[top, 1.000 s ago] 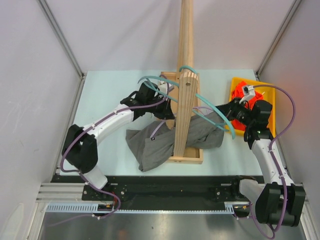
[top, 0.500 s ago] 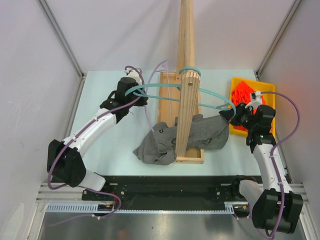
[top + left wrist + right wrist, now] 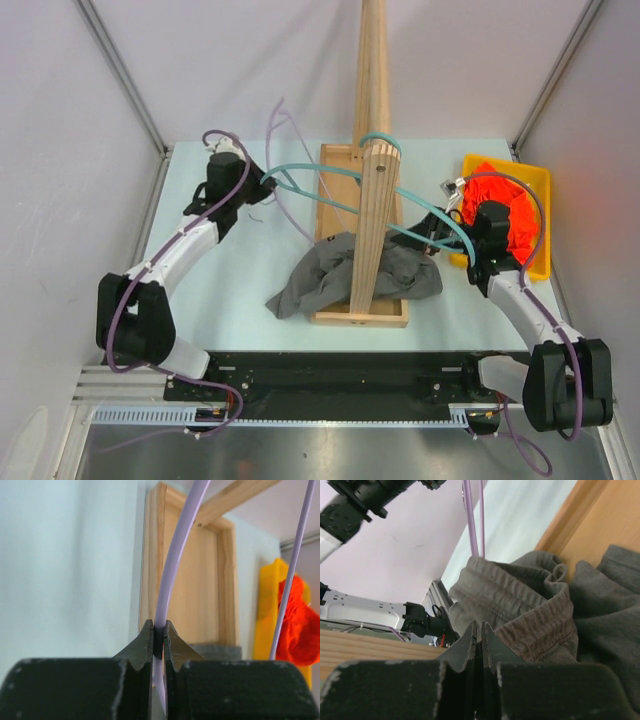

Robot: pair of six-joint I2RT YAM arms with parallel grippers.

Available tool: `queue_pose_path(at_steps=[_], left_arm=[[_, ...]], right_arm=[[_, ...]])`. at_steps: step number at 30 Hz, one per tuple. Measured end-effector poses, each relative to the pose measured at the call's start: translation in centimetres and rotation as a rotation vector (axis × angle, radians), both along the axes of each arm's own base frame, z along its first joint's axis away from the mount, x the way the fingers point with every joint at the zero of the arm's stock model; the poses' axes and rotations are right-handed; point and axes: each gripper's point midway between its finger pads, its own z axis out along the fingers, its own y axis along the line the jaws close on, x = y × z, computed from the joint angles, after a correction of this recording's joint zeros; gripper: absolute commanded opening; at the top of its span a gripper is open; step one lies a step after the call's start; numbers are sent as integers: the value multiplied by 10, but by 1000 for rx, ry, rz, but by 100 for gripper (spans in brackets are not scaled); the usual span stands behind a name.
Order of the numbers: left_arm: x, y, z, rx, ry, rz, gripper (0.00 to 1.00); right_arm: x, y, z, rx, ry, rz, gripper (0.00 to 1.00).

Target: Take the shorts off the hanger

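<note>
The dark grey shorts [image 3: 330, 270] lie bunched over the base of the wooden stand; they also show in the right wrist view [image 3: 530, 600]. My right gripper [image 3: 437, 237] is shut at their right edge, with the ribbed waistband against its fingertips [image 3: 479, 630]. My left gripper [image 3: 262, 186] is at the far left, shut on a thin pale lavender hanger bar [image 3: 171, 570]. A teal hanger [image 3: 330, 172] arcs from the left gripper past the post towards the right gripper. The orange-red shorts [image 3: 500, 205] lie in the yellow bin.
A tall wooden post [image 3: 372, 120] rises from a rectangular wooden base frame [image 3: 335, 160] at the table's middle. The yellow bin [image 3: 540, 180] stands at the right edge. Purple cables loop above both arms. White walls close in the sides and back.
My left gripper has moved left and back, away from the post, drawing the hangers with it. The grey shorts have slid and bunched farther back on the base. My right gripper has shifted slightly left.
</note>
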Motion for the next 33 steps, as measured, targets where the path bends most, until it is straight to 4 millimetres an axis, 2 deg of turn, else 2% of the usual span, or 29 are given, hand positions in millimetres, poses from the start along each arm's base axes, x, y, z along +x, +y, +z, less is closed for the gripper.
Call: queue_pose_path(at_steps=[3,5,8,10,13,17,20,23,27,33], left_arm=[[10,14,14,-47,-56,30,0],[12,23,32,-45,-113,45,0],[7,36,63,2,-215,59,0],[0,44,93,36,-307,53,0],[-10,56,134,66,-442,57,0],[-33,60,187,72,-666,22,0],[-45,49,211,49,-772,-49,0],[-48,37,221,27,-822,-113,0],[-47,28,215,15,-811,-154,0],[-49,4,202,39,-761,-201,0]], right_arm=[[4,-7,11,27,-25,-12,0],[10,-19,20,47,-41,-53,0],[21,-40,34,70,-70,-126,0],[29,-56,45,83,-94,-182,0],[35,-69,60,93,-123,-217,0],[36,-71,77,116,-151,-222,0],[31,-59,89,137,-165,-182,0],[24,-35,108,156,-195,-110,0],[20,-7,126,176,-224,-23,0],[27,23,123,190,-182,33,0]])
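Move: The grey shorts' middle lies about 19 cm right of the left hand, 13 cm back and 14 cm lower; the purple hanger already in that hand runs down to their waistband. From the right hand, already at the waistband, their middle is 9 cm left, level fore-and-aft, 12 cm lower. The wooden post's foot is 8 cm left of the right hand and 5 cm back, and the wooden base's middle 9 cm left and 13 cm ahead, both some 20 cm lower. Keep the purple hanger pinched and raise the left gripper some 20 cm above the table, swinging out left on the way up, then back right and about 5 cm towards the base, tipping the fingers up roughly 45 degrees. Meanwhile lift the right gripper about 12 cm with the grey waistband still pinched, swerving right and forward first and then back left. ##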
